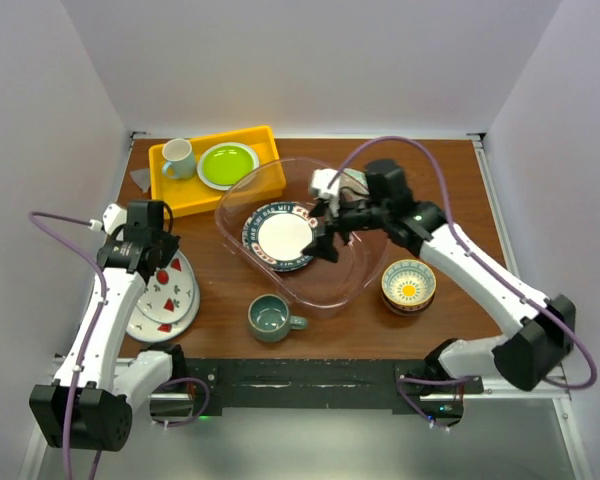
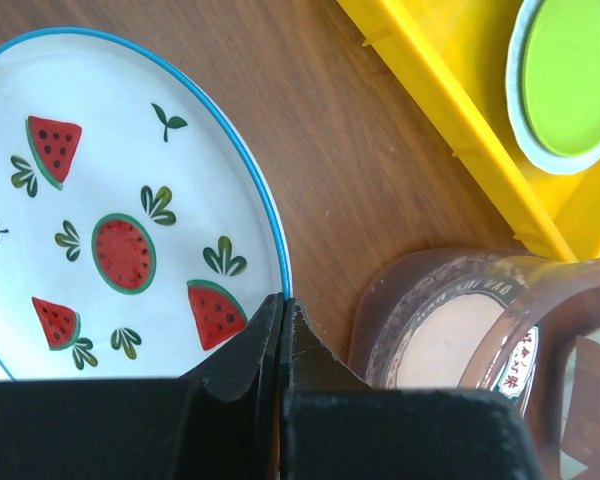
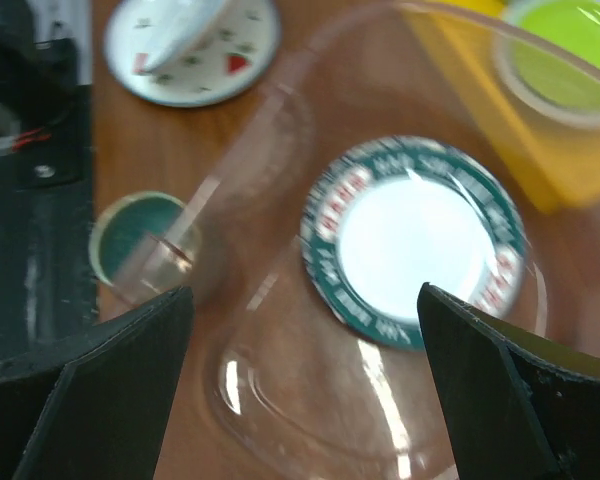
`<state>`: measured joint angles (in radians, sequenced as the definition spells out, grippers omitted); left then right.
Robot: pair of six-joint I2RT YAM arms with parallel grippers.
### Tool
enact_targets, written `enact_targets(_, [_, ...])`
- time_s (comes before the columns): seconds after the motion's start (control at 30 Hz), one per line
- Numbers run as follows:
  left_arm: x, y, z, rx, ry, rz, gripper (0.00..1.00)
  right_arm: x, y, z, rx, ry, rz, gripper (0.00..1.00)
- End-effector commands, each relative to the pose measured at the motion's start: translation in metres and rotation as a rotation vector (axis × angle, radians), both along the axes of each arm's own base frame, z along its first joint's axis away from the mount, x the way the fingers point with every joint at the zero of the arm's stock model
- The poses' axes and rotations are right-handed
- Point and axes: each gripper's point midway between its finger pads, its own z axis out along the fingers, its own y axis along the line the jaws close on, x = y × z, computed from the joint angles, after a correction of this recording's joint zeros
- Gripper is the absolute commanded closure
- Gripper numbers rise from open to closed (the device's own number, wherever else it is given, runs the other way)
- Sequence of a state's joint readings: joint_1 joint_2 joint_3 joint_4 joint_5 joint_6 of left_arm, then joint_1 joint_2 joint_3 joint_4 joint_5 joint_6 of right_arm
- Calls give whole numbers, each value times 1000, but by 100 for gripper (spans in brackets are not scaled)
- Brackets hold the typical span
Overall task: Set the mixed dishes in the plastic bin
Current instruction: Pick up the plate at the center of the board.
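Note:
The clear plastic bin point(image 1: 332, 285) stands mid-table, and a white plate with a dark patterned rim point(image 1: 280, 236) lies in it. Over the bin hangs my right gripper point(image 1: 328, 235), open and empty; its wrist view shows the gripper point(image 3: 305, 290) above that plate point(image 3: 410, 240). My left gripper point(image 1: 162, 262) is shut, with its tips point(image 2: 283, 300) at the blue rim of the top watermelon plate point(image 2: 120, 200). It holds this plate tilted up above the other one at the left point(image 1: 165, 300). A grey-green mug point(image 1: 272, 317) stands at the front, and a yellow-inside bowl point(image 1: 408, 284) sits right of the bin.
At the back left, a yellow tray point(image 1: 185, 195) holds a lime-green plate point(image 1: 227, 164) and a pale mug point(image 1: 178, 158). Its corner lies close to the bin's far left rim. White walls close in the table on three sides.

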<state>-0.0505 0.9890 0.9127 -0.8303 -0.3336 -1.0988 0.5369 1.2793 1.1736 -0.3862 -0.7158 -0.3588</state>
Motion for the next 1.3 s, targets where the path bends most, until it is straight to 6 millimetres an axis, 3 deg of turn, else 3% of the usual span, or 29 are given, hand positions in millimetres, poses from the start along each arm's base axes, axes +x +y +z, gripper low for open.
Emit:
enact_targets(0.0, [11,3,20,-31,-100,58,100,-31,63,21,-28,-20,165,2])
enact_targets(0.17, [14,-4,20,-65,-117,39,100,-35,119,13,-27,32,158,3])
enact_targets(0.2, [13,-4,22,-70,-122,41,100,-41,135,23,-6,13,175,2])
enact_targets(0.23, [13,-4,24,-72,-127,41,100,-39,146,10,-23,38,173,3])
enact_targets(0.27, [13,-5,25,-78,-129,45,100,-40,154,10,-17,64,165,3])
enact_targets(0.3, [12,-5,28,-81,-139,47,100,-41,167,22,14,56,165,3])
enact_targets(0.33, [12,-5,29,-84,-142,50,100,-37,179,8,-2,88,155,3])
enact_targets(0.4, [10,-5,33,-92,-154,55,100,-33,197,14,14,104,113,4])
enact_targets(0.43, [9,-5,35,-94,-161,57,100,-30,204,12,14,112,94,5])
enact_targets(0.47, [8,-5,35,-99,-163,60,100,-25,213,-4,-9,147,66,5])
enact_targets(0.5, [8,-5,37,-102,-169,62,100,-22,221,1,-1,138,43,5])
enact_targets(0.77, [3,-8,39,-134,-179,74,100,-19,263,-32,11,272,-70,8])
enact_targets(1.03, [-3,-8,41,-156,-195,99,100,-22,285,-55,0,327,-155,12])
enact_targets(1.17, [-5,-9,43,-169,-205,109,100,-25,293,-71,-8,387,-184,19])
enact_targets(1.27, [-6,-9,45,-173,-212,109,100,-26,297,-79,-14,421,-192,34])
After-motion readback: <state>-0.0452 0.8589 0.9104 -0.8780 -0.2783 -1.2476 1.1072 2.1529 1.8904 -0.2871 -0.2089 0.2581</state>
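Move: The watermelon plate is pinched at its far rim in the left hand, its middle about 8 cm back, 1 cm left and 4 cm below the hand point; from the open right hand it lies some 33 cm left, 10 cm back and 13 cm lower. The right hand hangs above the clear bin, whose middle is 3 cm ahead, 3 cm left and 16 cm down, with the green mug 12 cm left, 14 cm back and 20 cm down. A second watermelon plate lies on the board 12 cm back, 4 cm left and 13 cm below the left hand. The right hand sweeps about 28 cm left out of the space over the bin towards the held watermelon plate, nearly level at first and then sinking some 10 cm, its wrist rolling roughly 25 degrees as its wide-open fingers come around the plate's right-hand rim and just begin to close. The left hand keeps its pinch on the far rim, raising the plate another 2 to 3 cm while easing slightly back and tilting about 10 degrees; a touch by the right fingers can't be made out. ##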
